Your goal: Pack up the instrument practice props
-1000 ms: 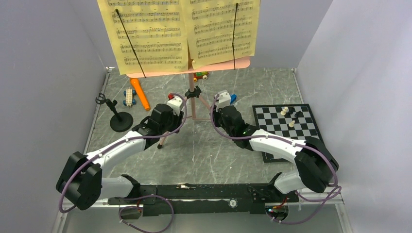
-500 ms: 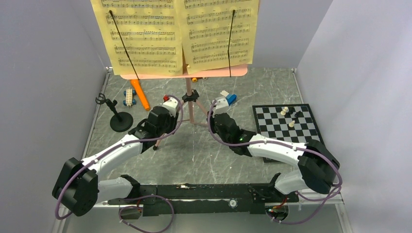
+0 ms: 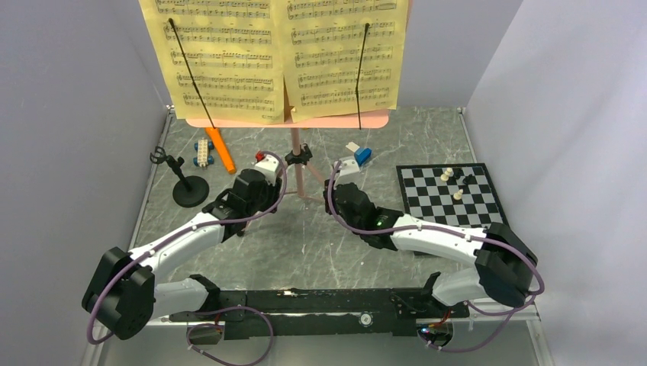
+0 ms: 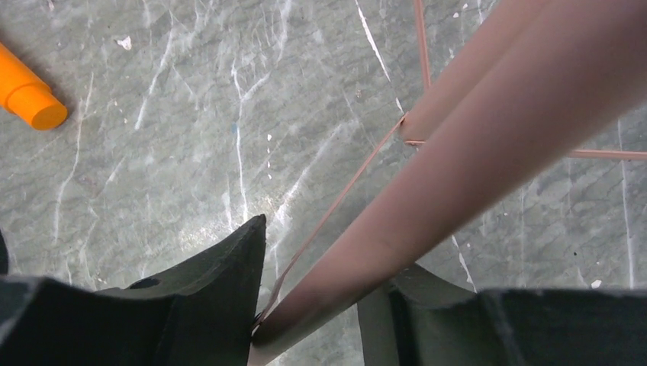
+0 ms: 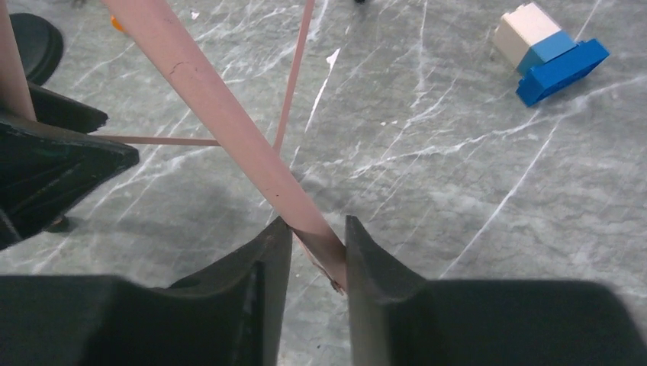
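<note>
The pink music stand [image 3: 296, 169] stands mid-table with yellow sheet-music pages [image 3: 275, 57] on its ledge. My left gripper [image 3: 252, 200] is partly open around the left tripod leg [image 4: 473, 145], which runs between its jaws [image 4: 336, 259]. My right gripper [image 3: 347, 194] is opening around the right tripod leg [image 5: 221, 114]. The orange microphone [image 3: 220, 149] lies at the back left, its end showing in the left wrist view [image 4: 29, 99]. The black round-based mic stand [image 3: 187, 187] is upright at the left.
A chessboard [image 3: 450, 194] with a few pieces lies at the right. Blue-and-white blocks [image 3: 358, 155] sit behind my right gripper, also seen in the right wrist view [image 5: 553, 53]. Another block toy [image 3: 203, 151] lies by the microphone. Walls close in on three sides.
The music stand has shifted slightly left and its pages sit slightly lower in view. Both grippers moved with it, staying around the legs.
</note>
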Robot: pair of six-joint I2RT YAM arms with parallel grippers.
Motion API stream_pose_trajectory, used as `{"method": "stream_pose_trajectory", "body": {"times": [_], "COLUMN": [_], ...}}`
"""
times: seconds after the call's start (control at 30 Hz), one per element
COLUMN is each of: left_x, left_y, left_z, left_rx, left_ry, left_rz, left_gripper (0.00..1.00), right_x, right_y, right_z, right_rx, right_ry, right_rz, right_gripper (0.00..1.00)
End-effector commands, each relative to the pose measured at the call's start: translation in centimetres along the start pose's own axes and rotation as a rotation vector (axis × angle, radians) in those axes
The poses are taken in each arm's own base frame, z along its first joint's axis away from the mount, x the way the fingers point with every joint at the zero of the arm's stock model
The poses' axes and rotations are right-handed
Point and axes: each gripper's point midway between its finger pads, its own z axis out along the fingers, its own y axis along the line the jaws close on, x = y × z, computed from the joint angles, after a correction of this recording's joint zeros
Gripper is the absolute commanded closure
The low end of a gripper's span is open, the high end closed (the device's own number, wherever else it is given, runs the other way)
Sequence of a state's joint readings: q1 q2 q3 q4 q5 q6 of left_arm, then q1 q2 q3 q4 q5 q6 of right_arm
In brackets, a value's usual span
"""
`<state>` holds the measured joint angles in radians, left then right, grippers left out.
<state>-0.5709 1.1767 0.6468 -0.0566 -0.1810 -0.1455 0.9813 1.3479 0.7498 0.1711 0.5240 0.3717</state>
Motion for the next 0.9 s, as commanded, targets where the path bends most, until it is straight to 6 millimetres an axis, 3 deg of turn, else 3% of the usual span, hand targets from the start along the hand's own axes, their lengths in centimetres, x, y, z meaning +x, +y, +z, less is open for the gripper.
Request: {"method": "stream_pose_trajectory", "body": {"times": [0.0, 0.1, 0.3, 0.47, 0.57, 0.63, 0.73, 0.87], "left_x": [-1.8, -2.7, -5.2, -6.5, -6.7, -6.5, -7.2, -7.2], "left_y": [-0.6, -0.6, -0.6, -1.0, -0.4, -0.3, -2.1, -4.0], "left_z": [-0.9, -1.6, -3.2, -5.2, -6.9, -7.8, -10.2, -13.4], "left_rx": [0.016, 0.019, 0.031, 0.069, 0.048, 0.062, 0.201, 0.363], "left_ry": [-0.041, -0.068, -0.139, -0.181, -0.241, -0.268, -0.352, -0.431], "left_rz": [-0.053, -0.065, -0.082, -0.125, -0.243, -0.306, -0.309, -0.288], "left_gripper": [0.48, 0.41, 0.17, 0.02, 0.01, 0.01, 0.01, 0.01], "right_x": [2.6, 1.2, -1.9, -6.0, -9.7, -11.9, -15.2, -20.8], "right_y": [1.3, 0.5, -2.0, -7.1, -10.3, -10.9, -10.9, -10.8], "right_z": [-1.9, -2.5, -4.5, -6.9, -8.6, -9.9, -12.0, -16.4], "right_rx": [-0.058, -0.037, 0.01, 0.063, 0.101, 0.109, 0.079, 0.003], "right_ry": [0.127, 0.104, 0.053, -0.025, -0.114, -0.168, -0.27, -0.463], "right_rz": [0.03, 0.03, 0.053, 0.143, 0.194, 0.209, 0.251, 0.288], "right_gripper": [0.52, 0.31, 0.14, 0.11, 0.11, 0.1, 0.1, 0.09]}}
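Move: Both hands are still on the music stand's two front legs, each leg between the fingers. The stand's black hub is some 7 cm ahead, 5 cm right and 8 cm above the left hand, and about 7 cm ahead, 8 cm left and 5 cm above the right. The microphone lies roughly 13 cm ahead and 15 cm left of the left hand, 10 cm lower; the blue toy is about 10 cm ahead and 9 cm right of the right hand, 13 cm lower. The right hand opens wide and lets go of the right front leg, easing back some 3 cm before it swings about 15 cm right and climbs some 16 cm, up past the blue toy's near side towards the chess board, turning a little clockwise as its left side rises. The left hand also opens fully off its leg, rises about 11 cm and then draws back some 5 cm away from the stand, its left side rolling down and its fingers tipping up. ##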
